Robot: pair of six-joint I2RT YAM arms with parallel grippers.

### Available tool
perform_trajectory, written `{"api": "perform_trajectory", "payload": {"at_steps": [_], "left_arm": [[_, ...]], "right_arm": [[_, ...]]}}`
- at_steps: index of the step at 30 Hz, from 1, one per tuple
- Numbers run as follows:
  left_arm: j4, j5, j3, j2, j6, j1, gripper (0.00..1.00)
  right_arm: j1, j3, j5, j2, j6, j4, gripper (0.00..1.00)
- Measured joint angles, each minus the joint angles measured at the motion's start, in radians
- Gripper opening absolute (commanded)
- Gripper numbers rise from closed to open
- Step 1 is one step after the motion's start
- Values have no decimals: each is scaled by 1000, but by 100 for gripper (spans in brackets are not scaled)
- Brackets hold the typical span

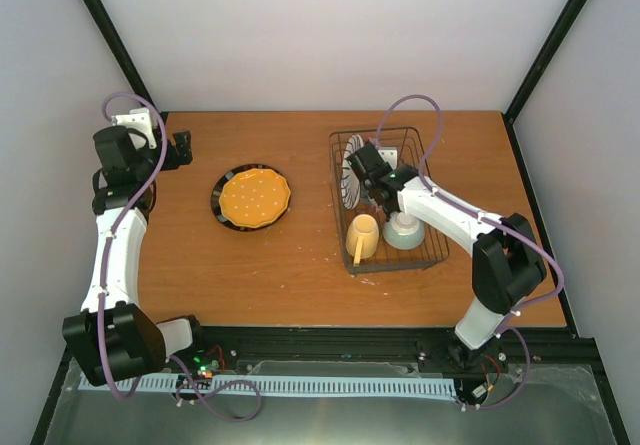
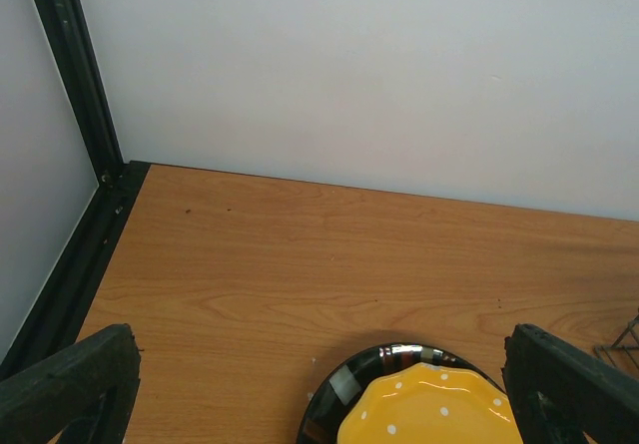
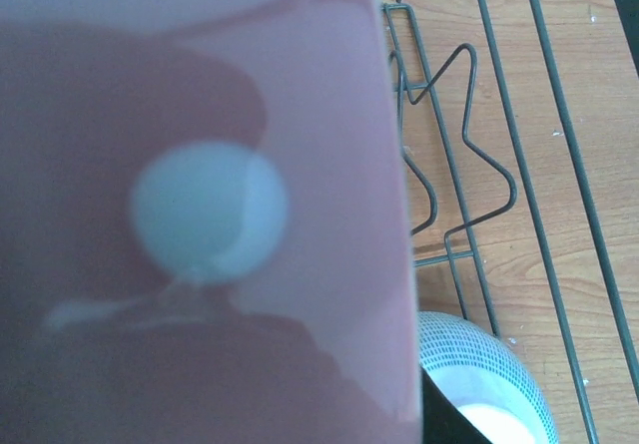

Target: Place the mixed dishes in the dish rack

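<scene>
The dish rack (image 1: 428,160) stands on the right half of the table. In it are the white plate with black stripes (image 1: 348,180), standing upright at its left side, the pale yellow mug (image 1: 362,235) and the pale green bowl (image 1: 405,231). My right gripper (image 1: 364,171) reaches into the rack beside the striped plate. The pink plate (image 3: 200,215) fills the right wrist view and hides the fingers. The orange dotted dark-rimmed plate (image 1: 254,198) lies flat on the table. My left gripper (image 1: 183,151) is open, back left of it, with nothing between its fingers.
The rack's wire dividers (image 3: 454,165) and the bowl (image 3: 484,369) show to the right of the pink plate. White walls and black frame posts (image 2: 80,95) close in the table's back and sides.
</scene>
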Motion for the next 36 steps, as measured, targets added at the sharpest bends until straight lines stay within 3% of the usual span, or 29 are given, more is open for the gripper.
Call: {"api": "perform_trajectory", "payload": {"at_steps": [9,26,31,36], "left_arm": [[0,0,0,0,0,0,100],[-29,14,0,74,-39,0,98],[-74,42,0,130,-50,0,84],[-163,69,24,242,-60,0,56]], "right_arm": [[7,-7,-14,-2,21,-3,41],[14,-7,-13,-121,23,-19,48],[14,-7,20,-243,24,-24,53],[14,15,53,-363,19,-31,55]]}}
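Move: The right hand still grips the pink plate at its upper near rim. The plate's middle lies about 3 cm ahead, 1 cm left and 5 cm below, with the striped plate some 4 cm farther left beside it. The mug is about 10 cm back and 4 cm left, the bowl 9 cm back and 5 cm right. From the left hand, the yellow plate is roughly 13 cm right, 3 cm back and 27 cm below, stacked on the black plate. The right fingers open and let go of the pink plate in the rack. That hand then climbs away about 14 cm, drawing slightly back and right while its fingertips tip up some 20 degrees. In the later half the left hand sinks about 11 cm towards the yellow plate's level, tilting down and starting to close its empty, wide-open fingers. ##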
